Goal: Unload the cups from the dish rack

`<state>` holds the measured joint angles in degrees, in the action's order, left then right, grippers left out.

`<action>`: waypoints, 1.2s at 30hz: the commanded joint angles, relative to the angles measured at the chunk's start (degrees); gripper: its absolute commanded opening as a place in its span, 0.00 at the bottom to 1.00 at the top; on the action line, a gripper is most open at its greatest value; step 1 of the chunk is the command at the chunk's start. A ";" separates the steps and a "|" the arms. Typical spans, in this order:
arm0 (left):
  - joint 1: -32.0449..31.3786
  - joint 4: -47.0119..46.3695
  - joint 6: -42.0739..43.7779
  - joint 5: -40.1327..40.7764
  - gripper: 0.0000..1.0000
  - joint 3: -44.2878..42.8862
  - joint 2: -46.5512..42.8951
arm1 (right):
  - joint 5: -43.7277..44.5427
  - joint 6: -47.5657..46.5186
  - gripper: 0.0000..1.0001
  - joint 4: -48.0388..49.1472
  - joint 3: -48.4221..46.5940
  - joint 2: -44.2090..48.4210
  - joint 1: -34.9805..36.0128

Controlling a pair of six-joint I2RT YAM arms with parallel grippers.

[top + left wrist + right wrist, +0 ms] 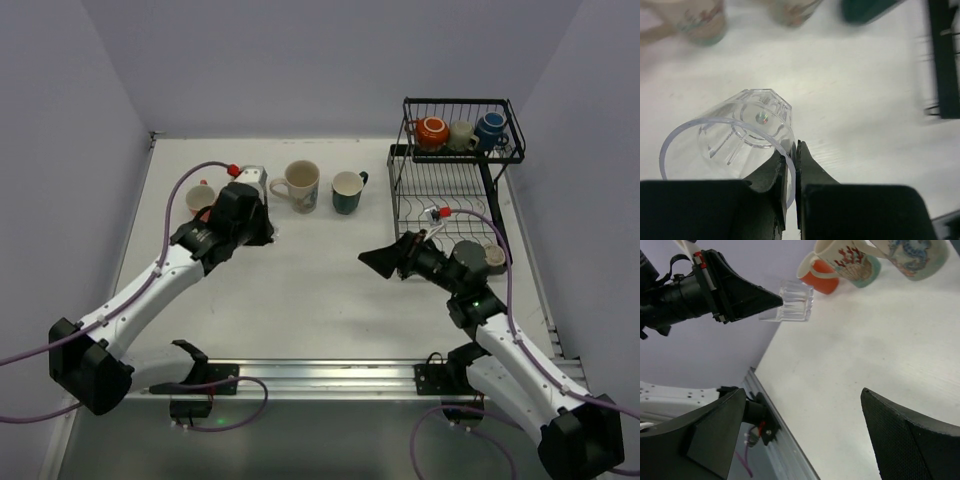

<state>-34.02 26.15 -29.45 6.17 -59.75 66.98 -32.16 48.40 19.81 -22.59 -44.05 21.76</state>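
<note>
My left gripper (796, 150) is shut on the rim of a clear plastic cup (735, 132) and holds it on its side well above the table; both also show in the right wrist view, gripper (772, 302) and cup (796, 302). In the top view the left gripper (268, 234) is at mid-left. My right gripper (378, 262) is open and empty, left of the black wire dish rack (400, 185). The rack's upper basket holds an orange mug (432, 131), a cream mug (461, 135) and a blue mug (490, 128). A small beige mug (494, 256) sits low in the rack, behind my right arm.
On the table stand an orange-red mug (200, 200), a cream patterned mug (300, 185) and a dark teal mug (348, 190). The right wrist view shows the orange mug (821, 279) beside two patterned mugs (852, 262). A metal rail (320, 375) runs along the near edge.
</note>
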 commanded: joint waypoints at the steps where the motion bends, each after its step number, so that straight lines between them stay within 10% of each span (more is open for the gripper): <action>1: 4.64 16.21 4.75 7.44 0.00 -0.99 2.71 | 3.77 -8.58 0.99 -9.87 -3.25 1.16 0.65; 17: 24.09 10.68 8.62 3.22 0.04 3.67 14.66 | 5.97 -14.56 0.99 -14.36 -2.20 4.06 1.27; 30: 25.14 10.85 10.47 6.74 0.83 2.71 13.89 | 7.64 -15.27 0.99 -14.98 -2.72 3.10 1.27; 36: 25.06 9.10 10.99 2.28 0.99 -2.65 4.14 | 10.53 -15.53 0.99 -17.17 -4.56 2.92 1.27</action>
<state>-9.37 38.46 -19.88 11.62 -57.14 77.97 -24.51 34.02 3.57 -23.57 -40.99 22.85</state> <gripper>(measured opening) 0.974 0.990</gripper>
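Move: The left hand holds the clear glass by its wall; its clear patch of table lies about 20 cm to the left, 2 cm back and some 17 cm below. At about mug level, the orange mug stands 16 cm ahead and 22 cm left of this hand, the coral mug 19 cm ahead and 9 cm left, and the seahorse mug 20 cm ahead and 6 cm right. From the right hand the patch is some 45 cm left, 5 cm ahead and 18 cm below. Still pinching the glass's wall, the left hand carries it about 17 cm left and 15 cm down to the free table nearer the base than the orange mug, tipping its fingers some 30 degrees further down and turning counter-clockwise. It opens wide to let go, then lifts some 4 cm and eases forward. The right hand, empty and open, sinks about 5 cm, drifting slightly right. ##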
